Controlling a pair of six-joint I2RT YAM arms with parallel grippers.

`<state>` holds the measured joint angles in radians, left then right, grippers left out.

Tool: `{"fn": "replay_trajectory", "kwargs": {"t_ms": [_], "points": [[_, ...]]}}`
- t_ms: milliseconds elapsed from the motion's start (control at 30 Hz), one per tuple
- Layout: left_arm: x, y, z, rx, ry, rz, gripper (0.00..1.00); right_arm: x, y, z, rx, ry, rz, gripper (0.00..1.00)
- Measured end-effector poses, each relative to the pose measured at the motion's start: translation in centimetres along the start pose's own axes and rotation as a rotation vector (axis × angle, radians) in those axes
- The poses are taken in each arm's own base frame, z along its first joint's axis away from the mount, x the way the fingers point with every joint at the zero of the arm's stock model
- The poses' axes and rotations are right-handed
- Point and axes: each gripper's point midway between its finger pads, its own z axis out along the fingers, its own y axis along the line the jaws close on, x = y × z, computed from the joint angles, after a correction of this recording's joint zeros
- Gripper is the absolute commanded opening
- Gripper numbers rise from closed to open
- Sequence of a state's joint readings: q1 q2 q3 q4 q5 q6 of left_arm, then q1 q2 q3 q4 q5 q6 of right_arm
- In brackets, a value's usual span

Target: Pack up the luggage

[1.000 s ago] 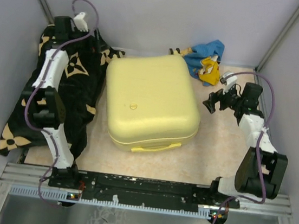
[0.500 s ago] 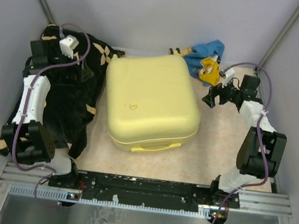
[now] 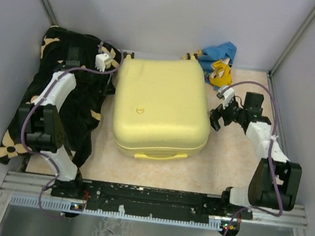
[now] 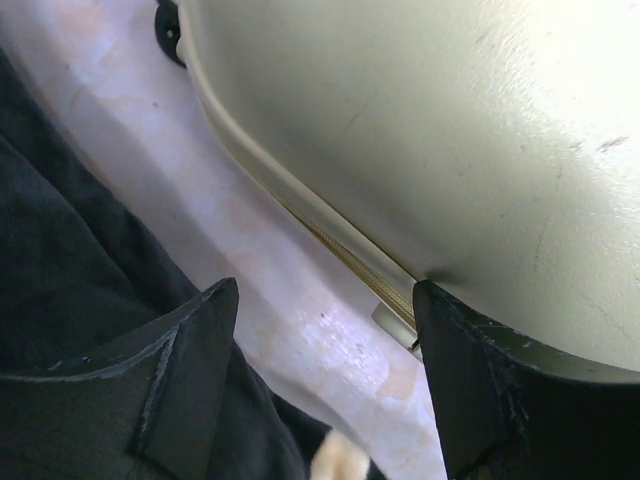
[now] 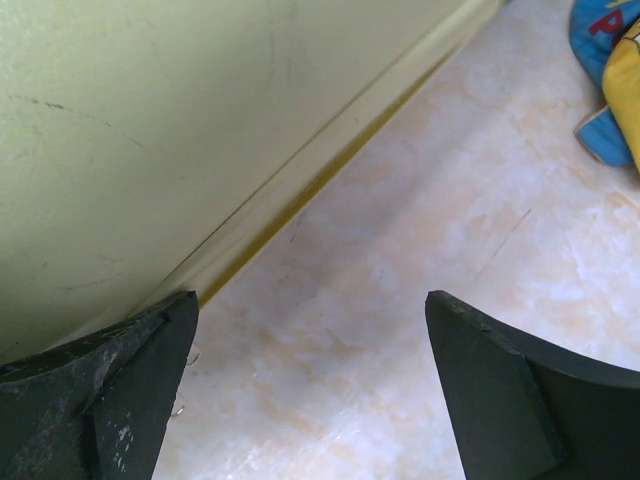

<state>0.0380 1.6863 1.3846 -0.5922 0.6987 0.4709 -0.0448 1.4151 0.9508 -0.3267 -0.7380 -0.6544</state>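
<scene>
The luggage (image 3: 161,110) is a pale-yellow hard shell lying shut in the middle of the table, handle toward the near edge. My left gripper (image 3: 114,71) is low at its back left corner, open. In the left wrist view the left gripper (image 4: 325,300) spans bare table and the zip seam, with the right fingertip (image 4: 470,370) tight against the luggage (image 4: 450,130). My right gripper (image 3: 215,118) is open beside the luggage's right side. The right wrist view shows the right gripper (image 5: 310,310) over bare table, its left fingertip (image 5: 130,370) by the shell (image 5: 150,120).
A black blanket with tan flowers (image 3: 50,99) is heaped on the left, under the left arm, and shows beside the left finger (image 4: 60,260). Blue and yellow cloths (image 3: 219,62) lie at the back right. A black wheel (image 4: 168,25) sits at the luggage's corner.
The left arm swung from over the blanket to the luggage's back left corner, and its jaws narrowed a little. The right gripper came down toward the luggage's right side.
</scene>
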Motion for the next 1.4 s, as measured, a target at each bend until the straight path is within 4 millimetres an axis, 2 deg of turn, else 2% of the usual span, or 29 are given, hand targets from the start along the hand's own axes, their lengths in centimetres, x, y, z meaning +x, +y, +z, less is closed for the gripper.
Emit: {"fn": "replay_trajectory", "kwargs": {"t_ms": [133, 300, 433, 533, 600, 733, 867, 967, 1033, 1167, 1333, 1400], "points": [[-0.9, 0.8, 1.7, 0.006, 0.000, 0.021, 0.80, 0.4, 2.5, -1.0, 0.001, 0.009, -0.021, 0.99], [-1.4, 1.4, 1.7, -0.017, -0.004, 0.034, 0.99, 0.8, 4.2, -1.3, -0.016, 0.028, 0.000, 0.99], [-2.1, 2.2, 0.3, -0.025, -0.025, -0.039, 1.00, 0.9, 4.0, -1.9, 0.008, 0.039, 0.041, 0.99], [-3.8, 3.2, -2.0, -0.044, -0.067, -0.113, 1.00, 0.3, 3.3, -2.9, 0.023, 0.020, 0.105, 0.99], [-5.4, 4.3, -3.9, -0.086, -0.095, -0.150, 1.00, -1.2, 2.5, -3.8, 0.042, -0.010, 0.132, 0.99], [-8.3, 6.4, -8.0, -0.197, -0.151, -0.178, 1.00, -6.2, -0.4, -6.3, 0.126, -0.101, 0.150, 0.99], [-9.2, 7.0, -10.2, -0.296, -0.172, -0.189, 1.00, -11.5, -3.1, -9.1, 0.198, -0.203, 0.190, 0.99], [-9.6, 7.1, -11.4, -0.365, -0.179, -0.188, 1.00, -13.5, -5.2, -10.4, 0.238, -0.257, 0.272, 0.99], [-9.3, 6.9, -12.1, -0.402, -0.184, -0.187, 1.00, -13.1, -5.6, -10.5, 0.245, -0.256, 0.332, 0.99], [-6.8, 5.4, -12.6, -0.435, -0.165, -0.212, 1.00, -11.1, -5.6, -9.9, 0.249, -0.232, 0.443, 0.99], [-4.2, 4.9, -12.3, -0.458, -0.132, -0.256, 1.00, -7.9, -4.9, -8.5, 0.245, -0.176, 0.547, 0.99], [-3.6, 4.9, -12.0, -0.463, -0.119, -0.266, 1.00, -7.5, -4.9, -8.4, 0.250, -0.168, 0.563, 0.99]]}}
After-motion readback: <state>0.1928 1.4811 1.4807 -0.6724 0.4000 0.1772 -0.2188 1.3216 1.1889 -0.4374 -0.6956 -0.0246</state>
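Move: The suitcase lies between the hands. Its middle is about 19 cm to the right of the left hand, 7 cm nearer the bases and a little lower; the black blanket is some 19 cm left of this hand and 5 cm back, far below. From the right hand the suitcase's middle is roughly 20 cm left, level with it; the blue-and-yellow cloth is about 24 cm ahead, 1 cm left, down on the floor. Already against opposite sides of the suitcase, the hands twist it clockwise: the left pushes about 3 cm forward while the right, fingers wide, goes some 4 cm back and slightly left. Both then come free, rise and swing outward, turning about 30 degrees away from the case, before sinking partway; the left's squeezed fingers spread fully as it leaves and draws back, the right goes forward. ##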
